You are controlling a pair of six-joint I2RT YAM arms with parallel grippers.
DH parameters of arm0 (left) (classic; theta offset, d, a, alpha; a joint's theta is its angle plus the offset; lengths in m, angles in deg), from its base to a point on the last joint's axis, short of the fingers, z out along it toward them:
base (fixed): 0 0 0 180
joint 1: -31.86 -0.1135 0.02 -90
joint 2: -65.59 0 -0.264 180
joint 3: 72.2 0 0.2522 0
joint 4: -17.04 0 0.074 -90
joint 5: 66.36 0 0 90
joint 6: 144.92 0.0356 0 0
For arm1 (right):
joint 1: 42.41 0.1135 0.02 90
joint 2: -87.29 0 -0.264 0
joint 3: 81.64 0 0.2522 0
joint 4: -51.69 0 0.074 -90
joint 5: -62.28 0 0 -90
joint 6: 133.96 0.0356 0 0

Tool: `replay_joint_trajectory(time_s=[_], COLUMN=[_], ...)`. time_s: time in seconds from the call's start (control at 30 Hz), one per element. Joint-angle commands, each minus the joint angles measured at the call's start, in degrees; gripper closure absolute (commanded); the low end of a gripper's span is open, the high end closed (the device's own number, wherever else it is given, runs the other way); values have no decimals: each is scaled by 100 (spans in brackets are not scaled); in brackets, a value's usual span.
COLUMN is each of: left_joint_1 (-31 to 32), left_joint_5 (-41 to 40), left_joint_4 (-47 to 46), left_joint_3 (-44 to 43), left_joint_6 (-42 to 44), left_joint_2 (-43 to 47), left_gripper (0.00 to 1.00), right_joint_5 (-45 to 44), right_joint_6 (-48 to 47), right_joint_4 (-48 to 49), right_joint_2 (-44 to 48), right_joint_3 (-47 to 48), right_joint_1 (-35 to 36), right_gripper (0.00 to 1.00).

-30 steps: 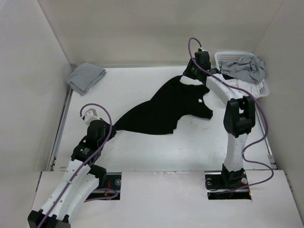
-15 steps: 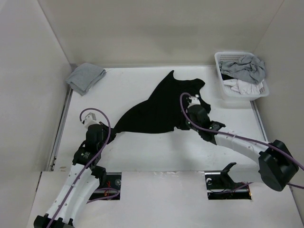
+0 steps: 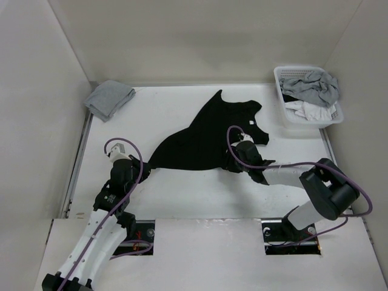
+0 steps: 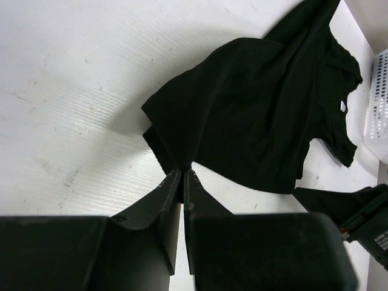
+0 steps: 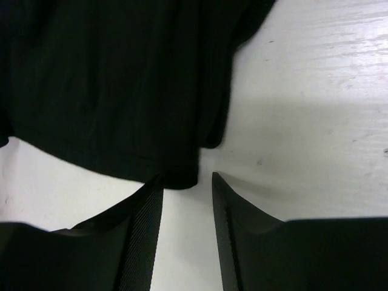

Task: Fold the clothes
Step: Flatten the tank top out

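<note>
The clothes, one black T-shirt-like garment [image 3: 209,136] with a tiny pale label [image 3: 251,124], lie spread on the white table. My left gripper [image 3: 145,167] is shut on the garment's near left corner; in the left wrist view its fingertips [image 4: 182,170] pinch the black fabric [image 4: 254,115]. My right gripper [image 3: 232,162] lies low at the near right hem. In the right wrist view it stands open [image 5: 186,176], with a hem corner of the garment [image 5: 109,79] just at the tip of its left finger [image 5: 154,194], and nothing is gripped.
A white basket [image 3: 280,82] at the back right holds grey and white garments [image 3: 310,91]. A folded light grey cloth [image 3: 109,98] lies at the back left corner. White walls enclose the table on three sides.
The right arm swung from the garment's far side down to its near right hem and its jaws opened wider. The garment now lies flatter. The left gripper barely moved.
</note>
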Motion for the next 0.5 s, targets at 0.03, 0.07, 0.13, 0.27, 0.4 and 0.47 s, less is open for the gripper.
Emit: replay_joint_trajectory(time_s=[0.03, 0.07, 0.13, 0.27, 0.4, 0.47], left_joint_1=[16, 7, 7, 7, -45, -54], left_joint_5=[65, 65, 65, 65, 57, 30], left_joint_4=[-325, -325, -359, -395, -395, -430], left_joint_3=[24, 15, 15, -38, -266, -415], left_joint_6=[59, 59, 50, 32, 41, 32], left_joint_2=[-3, -12, -29, -65, -73, -73], left_gripper=[95, 95, 95, 95, 95, 95], right_joint_5=[32, 32, 58, 268, 410, 296], right_joint_6=[283, 301, 345, 354, 389, 336], right_joint_4=[782, 800, 896, 923, 722, 144], right_joint_2=[-228, -281, -361, -536, -91, 681], right_joint_3=[-57, -57, -57, 92, 5, -91], right_joint_1=[-156, -173, -200, -200, -314, -367], right_gripper=[60, 63, 71, 86, 100, 100])
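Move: The tank top's right hem corner lies almost between the right hand's open fingers, about 1 cm ahead of them, not off to either side, and 1 cm below. From that hand, the white neck label is some 16 cm ahead and 9 cm to the right, about 2 cm lower; the left gripper is roughly 28 cm to the left, level in reach and about 7 cm higher. From the left hand the corner lies 28 cm right, none ahead, 8 cm below. The tank top's loose hem corner gets pinched by the right hand, which eases about 1.5 cm forward and 1 cm down onto the cloth while its half-open fingers close fully, then comes up again by just under 1 cm. The left hand stays in place and keeps its grip on the hem's other end. ##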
